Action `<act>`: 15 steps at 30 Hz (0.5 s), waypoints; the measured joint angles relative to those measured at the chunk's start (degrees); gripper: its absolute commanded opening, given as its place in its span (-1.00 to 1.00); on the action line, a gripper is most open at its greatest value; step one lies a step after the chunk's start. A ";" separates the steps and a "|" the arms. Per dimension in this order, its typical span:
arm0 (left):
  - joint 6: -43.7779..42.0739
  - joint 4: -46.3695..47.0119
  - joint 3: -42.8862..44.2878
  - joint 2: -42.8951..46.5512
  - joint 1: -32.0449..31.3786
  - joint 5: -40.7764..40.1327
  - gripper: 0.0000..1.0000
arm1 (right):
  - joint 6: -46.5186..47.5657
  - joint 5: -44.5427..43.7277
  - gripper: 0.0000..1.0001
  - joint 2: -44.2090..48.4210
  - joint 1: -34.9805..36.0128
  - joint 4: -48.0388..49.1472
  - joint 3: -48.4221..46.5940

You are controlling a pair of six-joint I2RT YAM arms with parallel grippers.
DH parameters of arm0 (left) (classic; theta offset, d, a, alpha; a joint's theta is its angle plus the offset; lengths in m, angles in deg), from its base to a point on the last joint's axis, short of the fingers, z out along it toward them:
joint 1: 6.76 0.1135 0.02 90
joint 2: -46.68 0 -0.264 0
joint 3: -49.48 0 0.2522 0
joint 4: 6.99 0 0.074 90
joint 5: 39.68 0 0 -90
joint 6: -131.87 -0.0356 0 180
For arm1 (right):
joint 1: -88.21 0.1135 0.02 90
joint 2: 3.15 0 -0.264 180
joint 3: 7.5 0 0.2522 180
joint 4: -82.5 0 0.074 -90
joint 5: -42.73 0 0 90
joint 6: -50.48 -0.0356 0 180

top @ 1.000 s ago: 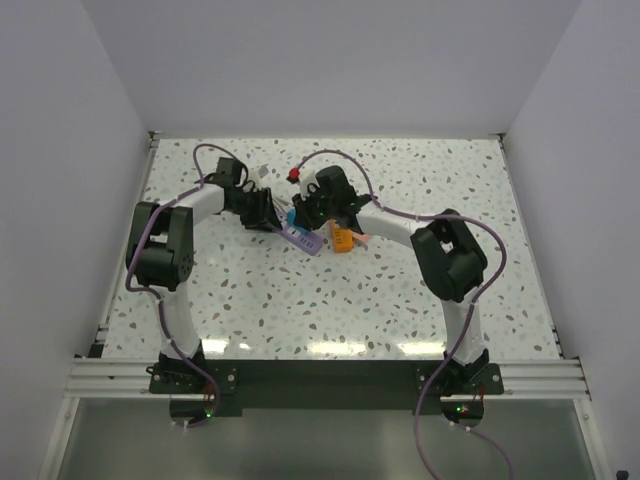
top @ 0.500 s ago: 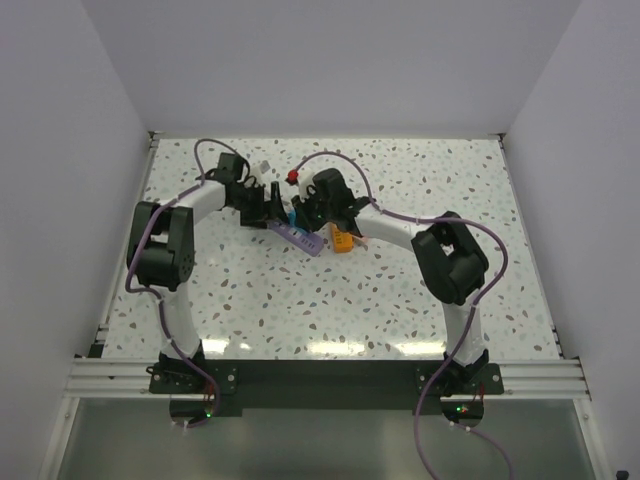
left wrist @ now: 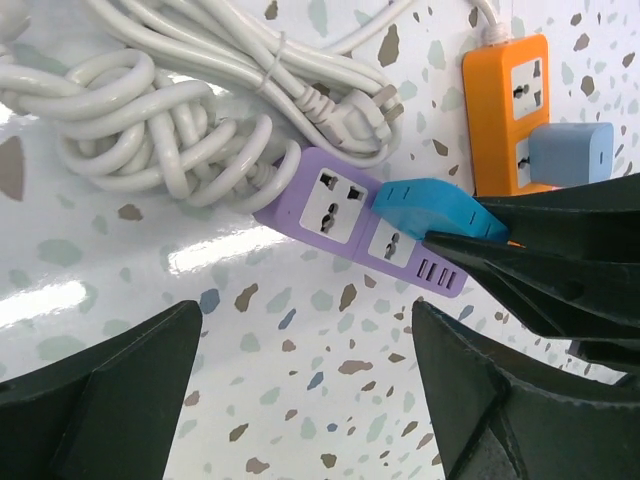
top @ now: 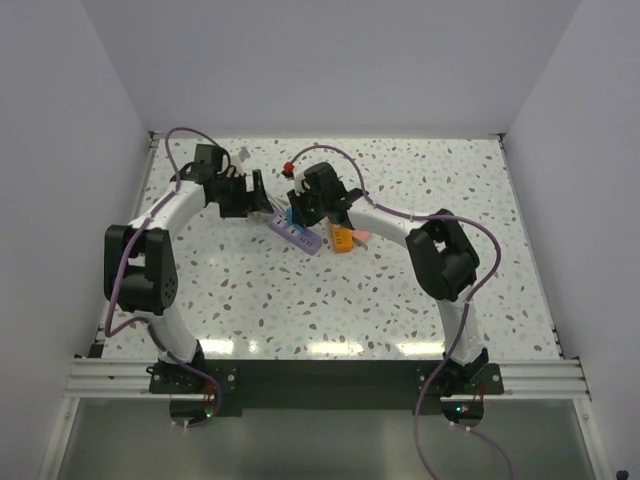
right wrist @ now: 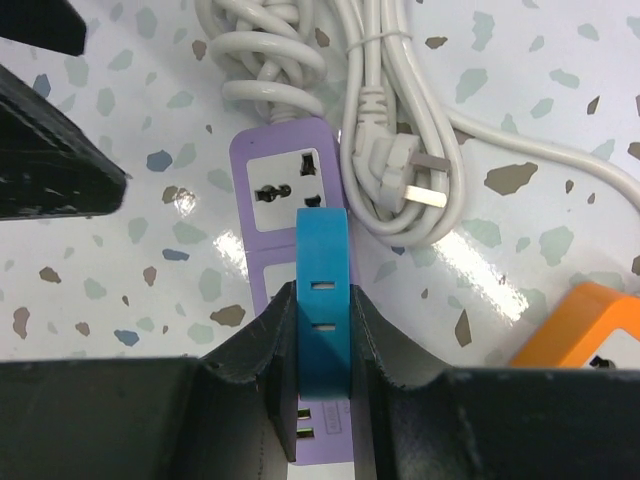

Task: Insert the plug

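Note:
A blue plug point(right wrist: 322, 290) stands over the second socket of the purple power strip point(right wrist: 280, 190), and my right gripper point(right wrist: 322, 362) is shut on its sides. In the left wrist view the blue plug point(left wrist: 430, 205) leans over the purple strip point(left wrist: 335, 205), with the right gripper's dark fingers point(left wrist: 560, 260) on it. My left gripper point(left wrist: 300, 400) is open over bare table, to the left of the strip and holding nothing. From above, the purple strip point(top: 298, 236) lies between my left gripper point(top: 256, 194) and my right gripper point(top: 296, 212).
A coiled white cable point(left wrist: 150, 110) with a white plug point(right wrist: 400, 160) lies against the strip's far end. An orange power strip point(left wrist: 505, 110) carrying a light blue adapter point(left wrist: 572, 155) sits to the right point(top: 343, 239). White walls enclose the speckled table point(top: 400, 290).
My left gripper has opened, let go of the purple strip and drawn back to the left. The right gripper has stayed shut on the blue plug.

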 measured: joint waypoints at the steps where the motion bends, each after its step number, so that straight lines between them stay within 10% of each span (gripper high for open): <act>1: 0.00 -0.31 -0.15 0.72 0.44 -0.39 0.83 | -0.11 -0.15 -1.00 -0.46 0.15 0.04 -0.57; 6: 0.11 -0.76 -0.11 2.34 1.70 -1.36 0.83 | -0.11 -0.33 -1.00 -1.05 0.59 0.39 -1.27; 15: 0.52 -1.81 0.92 2.34 1.73 -0.83 0.82 | -0.02 0.83 0.13 -0.81 0.66 1.31 1.25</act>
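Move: Gripped in the right hand, the blue plug already stands in the purple strip's middle socket; the strip's middle is about 4 cm below that hand and 1 cm back. The white plug lies some 6 cm ahead and 2 cm left of the right hand, the orange strip roughly 9 cm to its right and 1 cm ahead. From the empty left hand the purple strip is about 10 cm right, 1 cm back and 7 cm below. Still pinching the blue plug in its socket, the right hand nudges about 1 cm left and pauses. Its fingers then spread to about half open, ending the pinch, while the hand slips about 1 cm down and 1 cm back around the plug. The wide-open left hand backs off from the strip, about 2 cm up and 1.5 cm left. ##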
